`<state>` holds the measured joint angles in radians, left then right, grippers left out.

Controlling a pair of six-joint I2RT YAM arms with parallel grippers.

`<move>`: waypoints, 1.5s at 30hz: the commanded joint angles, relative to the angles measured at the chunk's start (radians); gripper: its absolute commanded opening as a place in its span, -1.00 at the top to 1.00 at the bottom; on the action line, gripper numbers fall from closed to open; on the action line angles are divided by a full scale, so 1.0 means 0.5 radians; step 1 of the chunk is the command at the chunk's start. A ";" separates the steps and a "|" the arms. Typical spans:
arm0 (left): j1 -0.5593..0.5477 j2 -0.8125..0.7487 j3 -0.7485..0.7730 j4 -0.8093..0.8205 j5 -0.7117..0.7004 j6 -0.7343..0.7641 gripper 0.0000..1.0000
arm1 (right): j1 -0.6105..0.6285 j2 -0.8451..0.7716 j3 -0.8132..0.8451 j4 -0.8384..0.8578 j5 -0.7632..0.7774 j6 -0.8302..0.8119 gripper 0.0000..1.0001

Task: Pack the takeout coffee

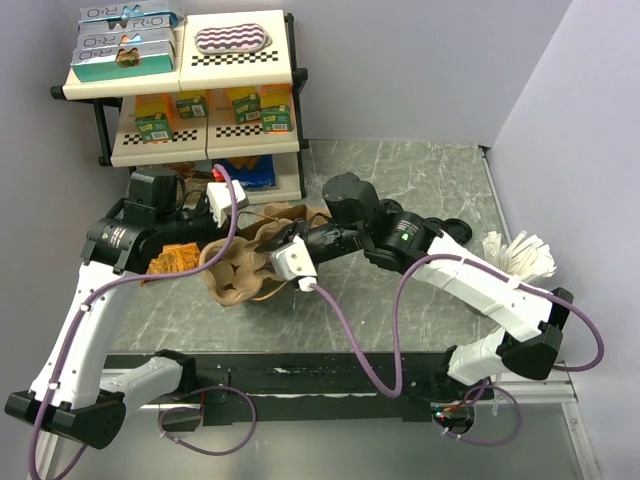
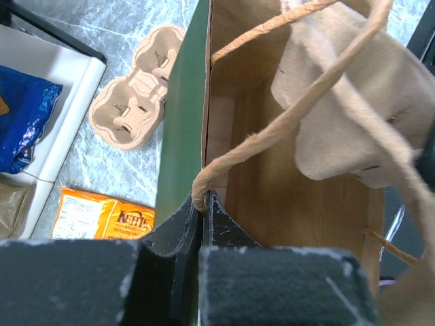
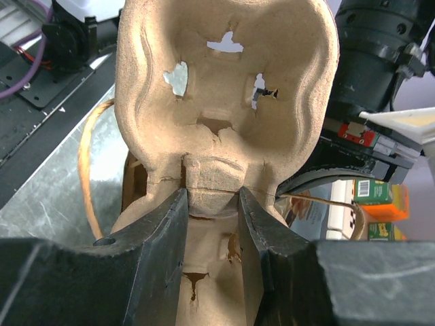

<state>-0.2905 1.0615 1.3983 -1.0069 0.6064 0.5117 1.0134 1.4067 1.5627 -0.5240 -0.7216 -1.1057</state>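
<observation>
The takeout coffee stands at the right back of the table in the top view. My right gripper [image 3: 212, 197] is shut on the middle ridge of a brown moulded-pulp cup carrier [image 3: 224, 102], which stands tilted up in front of its camera. In the left wrist view that carrier [image 2: 346, 115] hangs at the mouth of a paper bag [image 2: 180, 122], green outside and brown inside. My left gripper [image 2: 203, 200] is shut on the bag's twine handle [image 2: 272, 129] at the rim. In the top view both grippers meet mid-table, left [image 1: 225, 200] and right [image 1: 270, 245].
A second pulp carrier [image 2: 136, 95] lies on the marble table behind the bag. An orange chips packet [image 2: 102, 214] lies nearer. A three-tier shelf [image 1: 180, 150] with boxes stands at the back left. White napkins [image 1: 520, 255] sit at the right.
</observation>
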 commanded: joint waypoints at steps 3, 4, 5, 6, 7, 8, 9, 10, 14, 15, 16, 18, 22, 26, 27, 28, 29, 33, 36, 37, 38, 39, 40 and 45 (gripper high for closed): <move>-0.017 -0.040 0.001 0.041 0.085 0.041 0.99 | 0.013 0.040 -0.021 0.011 0.032 -0.096 1.00; -0.020 -0.040 -0.002 0.032 0.085 0.050 0.99 | 0.013 0.040 -0.027 0.008 0.035 -0.111 1.00; -0.023 -0.043 -0.005 0.029 0.085 0.065 0.99 | 0.010 0.043 -0.036 0.008 0.041 -0.111 1.00; -0.020 -0.046 -0.011 0.026 0.088 0.072 0.99 | 0.007 0.043 -0.042 0.005 0.050 -0.114 1.00; -0.020 -0.049 -0.014 0.020 0.088 0.078 0.99 | 0.004 0.040 -0.051 0.005 0.056 -0.117 1.00; -0.020 -0.052 -0.020 0.023 0.088 0.090 0.99 | 0.001 0.037 -0.057 0.008 0.062 -0.108 1.00; -0.020 -0.058 -0.032 0.020 0.088 0.096 0.99 | -0.002 0.034 -0.067 0.011 0.066 -0.102 1.00; -0.020 -0.058 -0.038 0.017 0.091 0.105 0.99 | -0.005 0.022 -0.088 0.008 0.069 -0.108 1.00; -0.023 -0.080 -0.038 0.017 0.091 0.112 0.99 | -0.020 0.012 -0.128 -0.020 0.105 -0.102 1.00; -0.026 -0.080 -0.035 0.014 0.085 0.115 0.99 | -0.023 0.009 -0.131 -0.035 0.112 -0.105 1.00; -0.023 -0.083 -0.035 0.010 0.082 0.118 0.99 | -0.026 0.003 -0.137 -0.059 0.127 -0.105 1.00; -0.023 -0.092 -0.032 0.004 0.070 0.127 0.99 | -0.030 -0.003 -0.149 -0.081 0.142 -0.114 1.00; -0.023 -0.113 -0.060 0.013 0.091 0.112 0.99 | -0.026 0.027 -0.107 -0.225 0.209 -0.136 1.00; -0.039 -0.135 -0.133 0.090 0.164 0.005 0.99 | -0.017 0.086 -0.039 -0.333 0.360 -0.166 1.00; -0.042 -0.141 -0.149 0.124 0.180 -0.020 0.99 | -0.005 0.101 -0.045 -0.330 0.415 -0.166 1.00; -0.045 -0.150 -0.164 0.139 0.201 -0.066 0.99 | 0.007 0.104 -0.042 -0.336 0.452 -0.169 1.00; -0.045 -0.150 -0.192 0.154 0.232 -0.085 0.99 | 0.010 0.104 -0.057 -0.321 0.534 -0.163 1.00; -0.051 -0.153 -0.226 0.182 0.306 -0.149 0.99 | 0.050 0.101 -0.085 -0.290 0.667 -0.175 1.00; -0.054 -0.144 -0.226 0.204 0.333 -0.177 0.99 | 0.053 0.113 -0.064 -0.339 0.691 -0.221 1.00; -0.057 -0.144 -0.223 0.210 0.334 -0.177 0.99 | 0.053 0.120 -0.054 -0.360 0.698 -0.240 1.00; -0.057 -0.141 -0.223 0.213 0.334 -0.177 0.99 | 0.056 0.126 -0.030 -0.391 0.695 -0.285 1.00; -0.057 -0.138 -0.223 0.219 0.331 -0.177 0.99 | 0.059 0.144 -0.024 -0.443 0.685 -0.307 1.00; -0.057 -0.129 -0.223 0.219 0.330 -0.168 0.99 | 0.066 0.150 -0.009 -0.480 0.685 -0.329 1.00; -0.060 -0.077 -0.223 0.219 0.343 -0.146 0.99 | 0.072 0.224 0.077 -0.615 0.716 -0.467 1.00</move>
<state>-0.3138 1.0103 1.2797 -0.9398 0.7166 0.4473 1.0389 1.4857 1.5349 -0.7574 -0.3965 -1.2598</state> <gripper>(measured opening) 0.032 0.392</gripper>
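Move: The right hand still grips the cup carrier at its middle. The paper bag's open mouth lies about 10 cm below this hand and 3 cm ahead, level with it sideways. The left hand keeps the bag's handle pinched, the mouth's middle some 6 cm back, 5 cm right and 4 cm below. From the left hand, on the table some 30 cm below, the spare carrier stands about 15 cm ahead and 13 cm right, the orange packet 7 cm ahead and 9 cm left. Still pinching the carrier across its middle, the right hand feeds it down between the bag's walls, sinking about 10 cm and drifting some 4 cm forward, while its left-pointing fingers dip about 20 degrees and swing slightly clockwise. The left hand keeps its pinch on the handle and eases a couple of centimetres back and to the right, sinking a little. ##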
